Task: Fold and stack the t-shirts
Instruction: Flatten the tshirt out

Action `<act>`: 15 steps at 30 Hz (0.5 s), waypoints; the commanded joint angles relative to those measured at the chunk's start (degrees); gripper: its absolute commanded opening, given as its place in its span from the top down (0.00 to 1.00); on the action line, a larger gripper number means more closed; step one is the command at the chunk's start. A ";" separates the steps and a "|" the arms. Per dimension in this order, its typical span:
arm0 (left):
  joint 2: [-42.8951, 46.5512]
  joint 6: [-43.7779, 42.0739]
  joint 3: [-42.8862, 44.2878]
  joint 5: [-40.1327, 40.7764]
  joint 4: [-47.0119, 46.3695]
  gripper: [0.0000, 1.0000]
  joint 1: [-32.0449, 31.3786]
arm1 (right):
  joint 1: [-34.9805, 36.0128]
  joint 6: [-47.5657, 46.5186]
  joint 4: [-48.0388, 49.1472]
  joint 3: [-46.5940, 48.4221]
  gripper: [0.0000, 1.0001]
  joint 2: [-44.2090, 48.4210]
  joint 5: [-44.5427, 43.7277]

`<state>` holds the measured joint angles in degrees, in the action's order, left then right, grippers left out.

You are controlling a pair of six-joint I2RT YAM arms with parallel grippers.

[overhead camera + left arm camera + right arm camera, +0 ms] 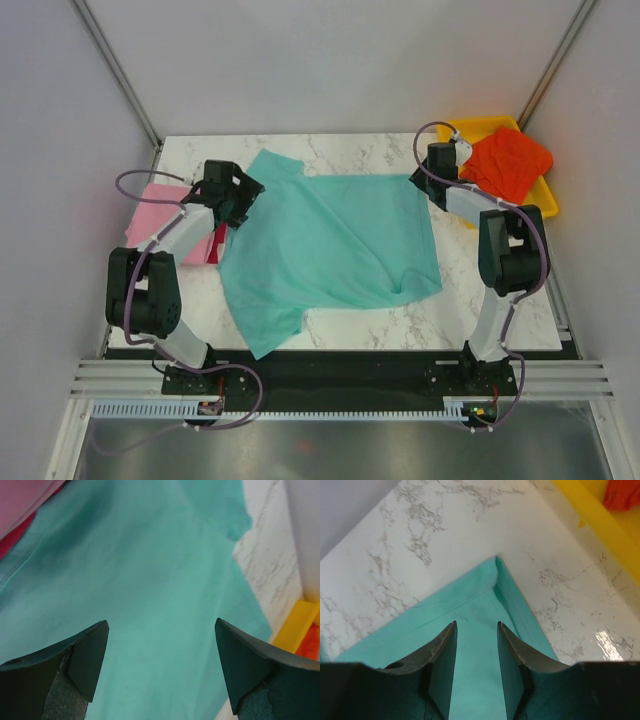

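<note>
A teal t-shirt (330,240) lies spread across the marble table, one sleeve toward the front edge. My left gripper (243,190) hovers over its far left part near the collar, open, with only teal cloth (150,580) below the gripper (161,622). My right gripper (420,180) sits over the shirt's far right corner (492,575). That gripper (476,625) is partly closed, and the cloth lies flat under the gap. A pink t-shirt (155,205) lies folded at the left on a crimson one (215,248). An orange-red t-shirt (508,163) lies crumpled in the tray.
The yellow plastic tray (545,200) stands at the table's far right corner, close to my right gripper. Grey walls with metal posts enclose the table at the back and sides. Bare marble (470,300) shows right of the teal shirt.
</note>
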<state>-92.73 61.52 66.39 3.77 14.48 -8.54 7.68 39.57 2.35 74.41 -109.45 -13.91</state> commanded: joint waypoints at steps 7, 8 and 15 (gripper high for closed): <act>4.22 -2.89 -6.71 -0.16 1.95 0.03 -0.61 | -0.21 -1.87 0.11 6.97 0.55 -9.20 -1.11; 4.05 -2.37 -7.06 -0.60 2.04 0.03 -0.61 | -0.30 -1.95 0.63 7.15 0.56 -9.99 -1.20; 5.18 -1.32 -10.30 0.62 4.16 0.06 -0.43 | -0.47 -2.31 0.99 10.57 0.51 -13.68 -2.08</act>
<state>-90.59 60.90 58.76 3.33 17.58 -9.02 7.57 38.11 1.72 81.69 -121.73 -14.39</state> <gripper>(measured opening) 0.948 0.483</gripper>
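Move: The right hand is over the far right corner of the turquoise t-shirt, which lies about 3 cm ahead, 4 cm right and 10 cm below; the yellow bin's middle is some 27 cm right and 5 cm ahead. From the left hand, the shirt's left edge is about 7 cm left, 5 cm back and 13 cm below, with the pink stack some 28 cm left and 6 cm back, and the far sleeve 13 cm ahead, 7 cm right. Right hand, half open, sinks about 6 cm towards the shirt corner; left, wide open, sinks and backs 5 cm. ##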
